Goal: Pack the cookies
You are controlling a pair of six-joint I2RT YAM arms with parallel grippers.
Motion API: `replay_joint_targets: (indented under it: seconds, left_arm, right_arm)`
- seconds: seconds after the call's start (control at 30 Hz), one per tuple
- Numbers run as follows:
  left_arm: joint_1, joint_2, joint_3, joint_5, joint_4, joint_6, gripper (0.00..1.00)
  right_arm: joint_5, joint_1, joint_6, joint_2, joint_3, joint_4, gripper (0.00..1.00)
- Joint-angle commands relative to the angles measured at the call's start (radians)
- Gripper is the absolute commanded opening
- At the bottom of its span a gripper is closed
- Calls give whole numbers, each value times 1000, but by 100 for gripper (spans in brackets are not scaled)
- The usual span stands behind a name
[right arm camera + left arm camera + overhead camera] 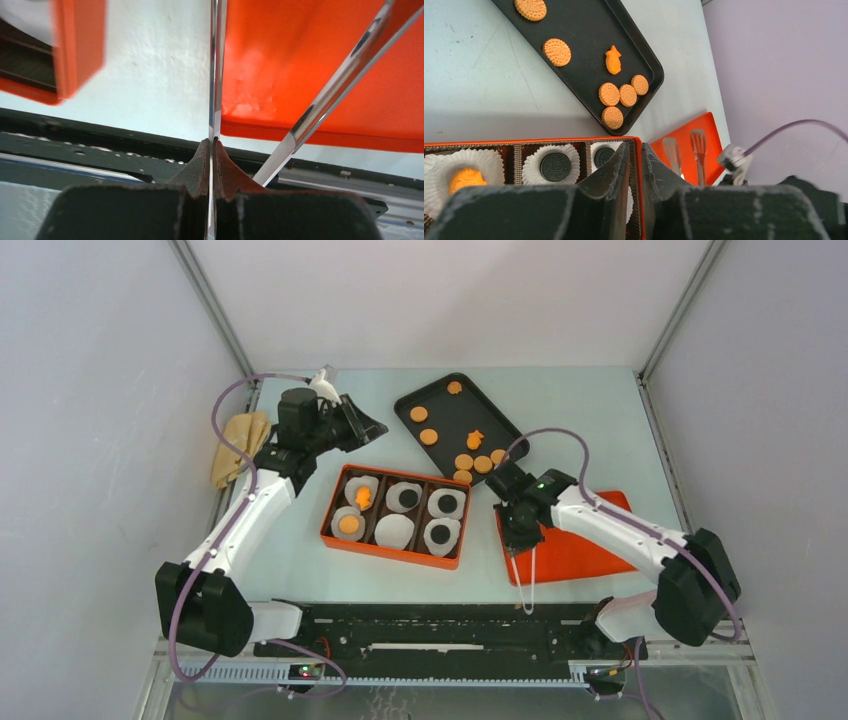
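Observation:
Several round orange cookies (470,462) and a fish-shaped one (475,439) lie on a black tray (452,425); they also show in the left wrist view (627,95). An orange box (335,535) holds white liners with an orange fish cookie (363,497), a round orange one (348,525) and three dark ones (406,499); one liner (394,531) is empty. My left gripper (365,427) (635,150) is shut and empty, above the table behind the box. My right gripper (520,532) (211,142) is shut on one arm of metal tongs (528,585) (215,75).
An orange lid (580,550) lies at the right under the tongs, and also shows in the right wrist view (300,75). A yellow cloth (240,445) sits at the left table edge. The black rail (440,635) runs along the near edge.

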Motion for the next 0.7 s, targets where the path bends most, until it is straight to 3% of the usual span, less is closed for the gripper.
replay_joint_targets:
  seconds: [0.0, 0.2, 0.33, 0.53, 0.67]
  left_arm:
    - [-4, 4, -22, 33, 46, -12, 19]
    - [-5, 25, -7, 37, 55, -19, 19]
    - [-9, 42, 11, 41, 56, -19, 19]
    - [-13, 58, 8, 33, 63, -22, 19]
    - [-13, 72, 7, 33, 69, -22, 19]
  right_arm:
    - [77, -57, -32, -63, 134, -54, 2]
    - [44, -242, -102, 30, 227, 40, 2]
    - [-19, -348, -189, 211, 368, 71, 2]
    - [6, -387, -361, 519, 721, -17, 2]
    - [5, -380, -420, 645, 851, -57, 3]
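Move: The right hand holds the tongs. The baking tray's middle lies about 32 cm ahead of it and 10 cm to its left, some 8 cm below. The nearest round cookie is about 27 cm ahead and 1 cm left, the fish cookie about 31 cm ahead and 7 cm left. The cookie box's middle lies 11 cm ahead, 27 cm left. From the left hand the tray's middle is about 12 cm ahead, 17 cm right and 26 cm below. Sweep the right hand quickly forward, about 24 cm in all, from beside the box's near right corner to the tray's near right corner. Keep the fingers shut on one arm of the tongs. Rise about 5 cm early, then sink back some 3 cm while still travelling, bowing a little to the right on the way, and tip the fingers about 10 degrees more forward. Let the left hand sink just under 2 cm, holding nothing. ##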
